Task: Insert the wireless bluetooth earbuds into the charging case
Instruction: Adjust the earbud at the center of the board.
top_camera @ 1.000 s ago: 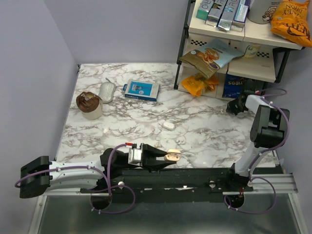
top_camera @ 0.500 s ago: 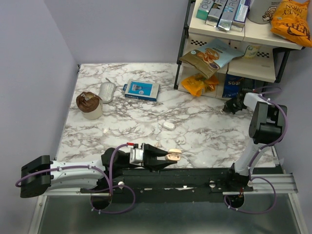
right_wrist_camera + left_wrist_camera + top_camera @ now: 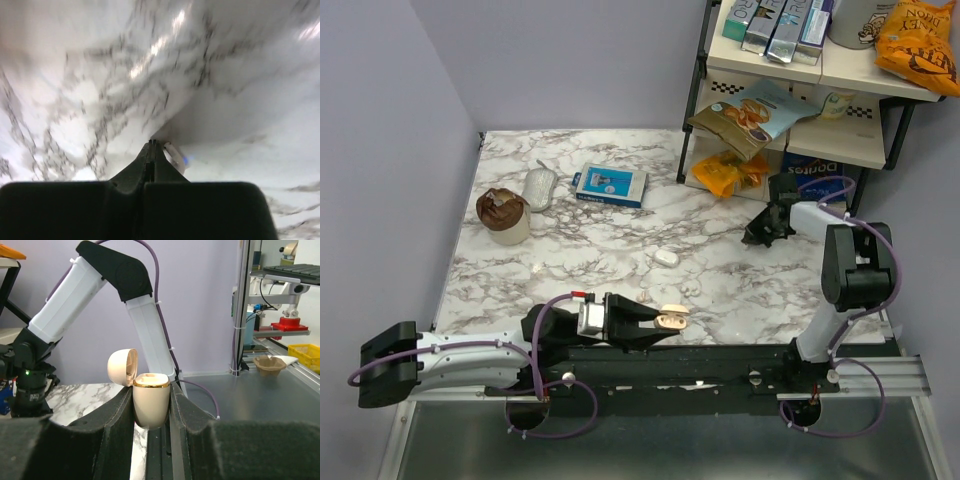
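Observation:
My left gripper (image 3: 672,321) is at the table's near edge, shut on a beige charging case (image 3: 670,320) with a gold rim. In the left wrist view the case (image 3: 151,400) stands upright between the pads, with its lid (image 3: 122,367) hinged open to the left. My right gripper (image 3: 757,233) is low over the marble at the right, in front of the shelf. In the right wrist view its tips (image 3: 152,143) are pressed together. A tiny white earbud (image 3: 173,153) with a blue glint sticks out beside them, sharp against the blurred table. Another earbud shows on the marble near the open case.
A small white oval case (image 3: 666,257) lies mid-table. A grey mouse (image 3: 539,188), a blue box (image 3: 609,185) and a brown-topped cup (image 3: 503,214) are at the back left. A black shelf rack (image 3: 800,90) with snack bags stands at the back right.
My right gripper has swung left, away from the shelf foot and out over the marble. The left gripper with the open case has barely moved.

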You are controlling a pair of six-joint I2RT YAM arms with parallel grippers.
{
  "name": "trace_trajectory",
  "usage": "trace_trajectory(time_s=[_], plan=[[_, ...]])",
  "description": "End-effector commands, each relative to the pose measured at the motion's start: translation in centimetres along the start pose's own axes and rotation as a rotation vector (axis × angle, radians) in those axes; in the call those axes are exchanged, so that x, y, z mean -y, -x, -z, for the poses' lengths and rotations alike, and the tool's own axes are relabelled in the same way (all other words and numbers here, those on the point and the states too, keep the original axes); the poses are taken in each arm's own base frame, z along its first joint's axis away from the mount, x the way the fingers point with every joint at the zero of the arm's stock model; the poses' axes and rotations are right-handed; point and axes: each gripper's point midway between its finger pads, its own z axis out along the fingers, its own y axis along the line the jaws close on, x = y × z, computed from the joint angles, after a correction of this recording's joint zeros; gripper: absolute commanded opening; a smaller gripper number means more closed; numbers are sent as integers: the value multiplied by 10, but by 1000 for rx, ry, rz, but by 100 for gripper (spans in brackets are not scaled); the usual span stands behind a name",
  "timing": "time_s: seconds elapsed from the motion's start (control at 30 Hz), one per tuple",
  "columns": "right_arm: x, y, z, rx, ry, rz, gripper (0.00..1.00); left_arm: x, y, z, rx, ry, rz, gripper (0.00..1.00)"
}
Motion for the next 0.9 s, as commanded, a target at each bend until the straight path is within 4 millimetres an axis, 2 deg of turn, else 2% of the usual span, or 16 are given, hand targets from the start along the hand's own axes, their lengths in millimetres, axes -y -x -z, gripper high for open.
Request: trace_trajectory(time_s=[0.0, 0.1, 0.17, 0.2, 0.27, 0.3, 0.33, 0.4, 0.47, 0.53, 0.6, 0.7, 0.87], plan=[[-1, -47, 10, -69, 43, 28, 1, 11, 12, 1, 44, -38, 8, 0], [-10, -61, 22, -81, 88, 90, 1, 11, 11, 1, 37, -34, 15, 0], [-13, -60, 33, -46, 105, 134, 1, 12, 11, 2, 32, -36, 20, 0], [-23, -53, 49, 2, 152, 156, 3, 12, 11, 2, 33, -32, 17, 0], [-25, -40, 64, 89, 176, 203, 13, 11, 13, 2, 38, -26, 11, 0], [-32, -32, 75, 137, 208, 225, 26, 10, 13, 2, 39, -20, 9, 0], [-36, -23, 91, 200, 234, 274, 33, 9, 14, 1, 40, -18, -6, 0], [-41, -14, 108, 260, 262, 337, 45, 7, 11, 0, 23, -10, -11, 0], [-33, -4, 114, 331, 225, 439, 51, 3, 4, -1, -5, 8, -22, 0], [-14, -2, 102, 348, 154, 504, 59, 0, -1, -1, -19, 23, -18, 0], [5, -11, 84, 308, 101, 521, 64, -2, -3, -2, -18, 33, -14, 0], [16, -23, 66, 233, 67, 500, 66, -8, -8, -5, -32, 59, 3, 0], [23, -20, 48, 230, 1, 378, 65, -7, -12, -9, -47, 53, 25, 0]])
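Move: The earbud lies on the table right against the right hand's closed fingertips, about 1 cm back and 1 cm right of them, level with them. The white oval is some 20 cm left and 4 cm back; the orange bag stands about 18 cm ahead and 4 cm left, the blue bag about 16 cm ahead and 15 cm right. From the left hand, the earbud is roughly 32 cm ahead, 20 cm right and 28 cm below. With fingers still shut, the right hand carries on sweeping the earbud back and left along the table for some 6 cm, then springs up about 12 cm, opening its fingers wide and tipping them forward. It turns counter-clockwise by about 20 degrees as it eases back to the right, then drops some 8 cm with fingers open and stops short of the earbud, while the left hand keeps hold of the open charging case and, after a small drift back and up, lowers it about 3 cm. ##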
